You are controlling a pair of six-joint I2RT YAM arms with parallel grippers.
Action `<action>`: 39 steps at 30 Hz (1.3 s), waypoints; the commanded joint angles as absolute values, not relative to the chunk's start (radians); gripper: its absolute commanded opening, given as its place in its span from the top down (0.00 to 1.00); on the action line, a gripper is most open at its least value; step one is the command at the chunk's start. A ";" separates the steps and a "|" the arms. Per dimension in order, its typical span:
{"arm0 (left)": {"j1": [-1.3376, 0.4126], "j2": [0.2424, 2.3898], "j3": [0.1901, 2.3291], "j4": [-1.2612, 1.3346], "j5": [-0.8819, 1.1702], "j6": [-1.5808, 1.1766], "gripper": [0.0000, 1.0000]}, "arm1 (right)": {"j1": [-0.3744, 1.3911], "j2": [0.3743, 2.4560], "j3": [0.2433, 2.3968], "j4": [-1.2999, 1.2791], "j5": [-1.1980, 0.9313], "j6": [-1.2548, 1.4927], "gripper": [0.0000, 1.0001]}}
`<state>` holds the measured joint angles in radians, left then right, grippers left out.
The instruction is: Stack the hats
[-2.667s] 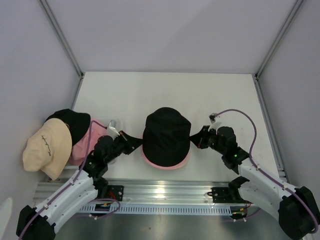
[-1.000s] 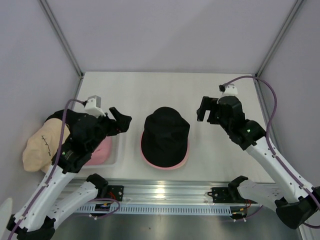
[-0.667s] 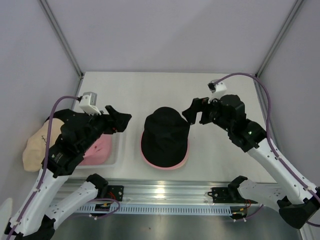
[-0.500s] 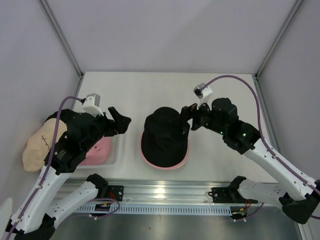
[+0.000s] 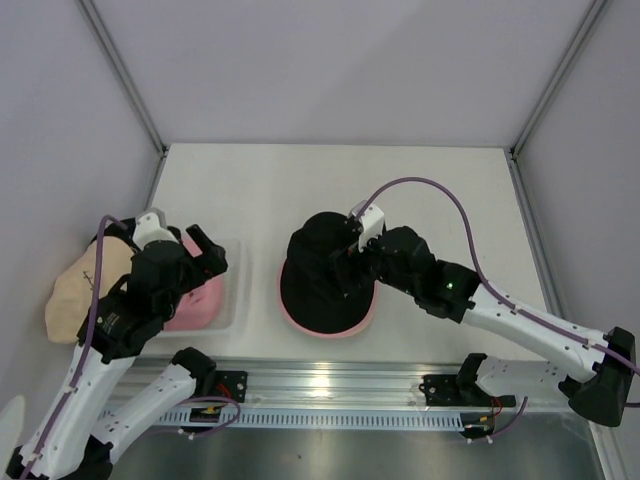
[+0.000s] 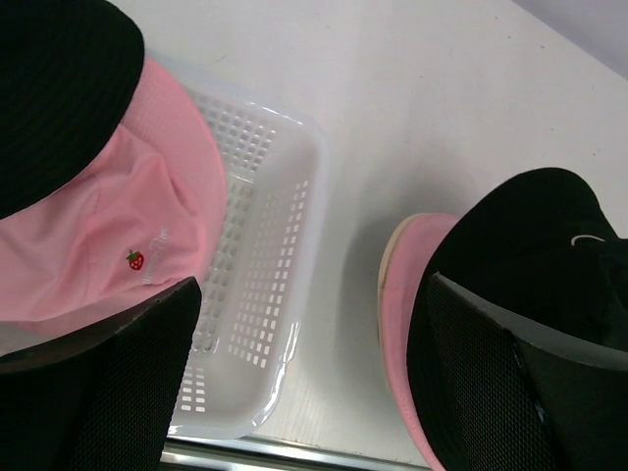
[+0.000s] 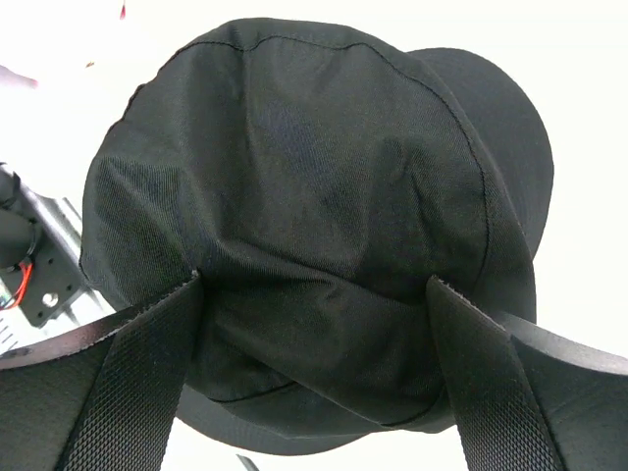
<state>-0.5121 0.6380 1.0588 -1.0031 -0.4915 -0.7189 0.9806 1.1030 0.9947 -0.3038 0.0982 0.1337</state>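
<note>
A black hat sits on a pink hat at the table's middle; only the pink brim shows. My right gripper is open, right over the black crown, with one finger on each side of it. My left gripper is open and empty, above a white basket. Beside that basket lie a second pink hat with a strawberry mark, another black hat, and a cream hat at the far left. The stacked pair also shows in the left wrist view.
The white perforated basket stands between the left pile and the middle stack. White walls close the table on the left, back and right. A metal rail runs along the near edge.
My right arm has swung left and down from beside the black hat onto its crown. My left arm has drawn back left and lower, over the basket and pink hat.
</note>
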 commanded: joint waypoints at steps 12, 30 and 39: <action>-0.402 0.658 1.187 -1.220 -0.704 -0.816 0.01 | 1.002 1.057 1.238 -0.443 0.357 0.146 0.00; 0.646 0.753 1.071 -0.920 -0.358 -0.532 0.02 | 0.658 1.012 1.299 -0.494 0.048 0.311 0.01; 0.680 0.778 0.947 -0.786 -0.353 -0.448 0.05 | 0.629 1.065 1.341 -0.494 -0.072 0.313 0.01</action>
<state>0.6651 0.7982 0.9684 -0.8845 -0.3500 -0.5140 0.6350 1.0443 1.2980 -0.5205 -0.0113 0.2966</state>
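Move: The beige hat, at the far left of the basket, lies some 28 cm to the left of the left hand, level with it fore and aft and about 18 cm below. Nearer are the pink hat, 8 cm left and 6 cm ahead, and the loose black hat, 20 cm left and 15 cm ahead, both roughly 20 cm down. The stacked black hat sits right under the right hand, its middle about 4 cm left, 3 cm ahead and 10 cm below. Towards the beige hat the open left hand sweeps left by about 21 cm across the basket, drawing back a little and turning counter-clockwise some 55 degrees, then sinks around 5 cm over the hat. From the stacked black hat the right hand, still open, waits briefly, then shoots up and away to the right and a little forward, easing back down partway and turning slightly clockwise. ##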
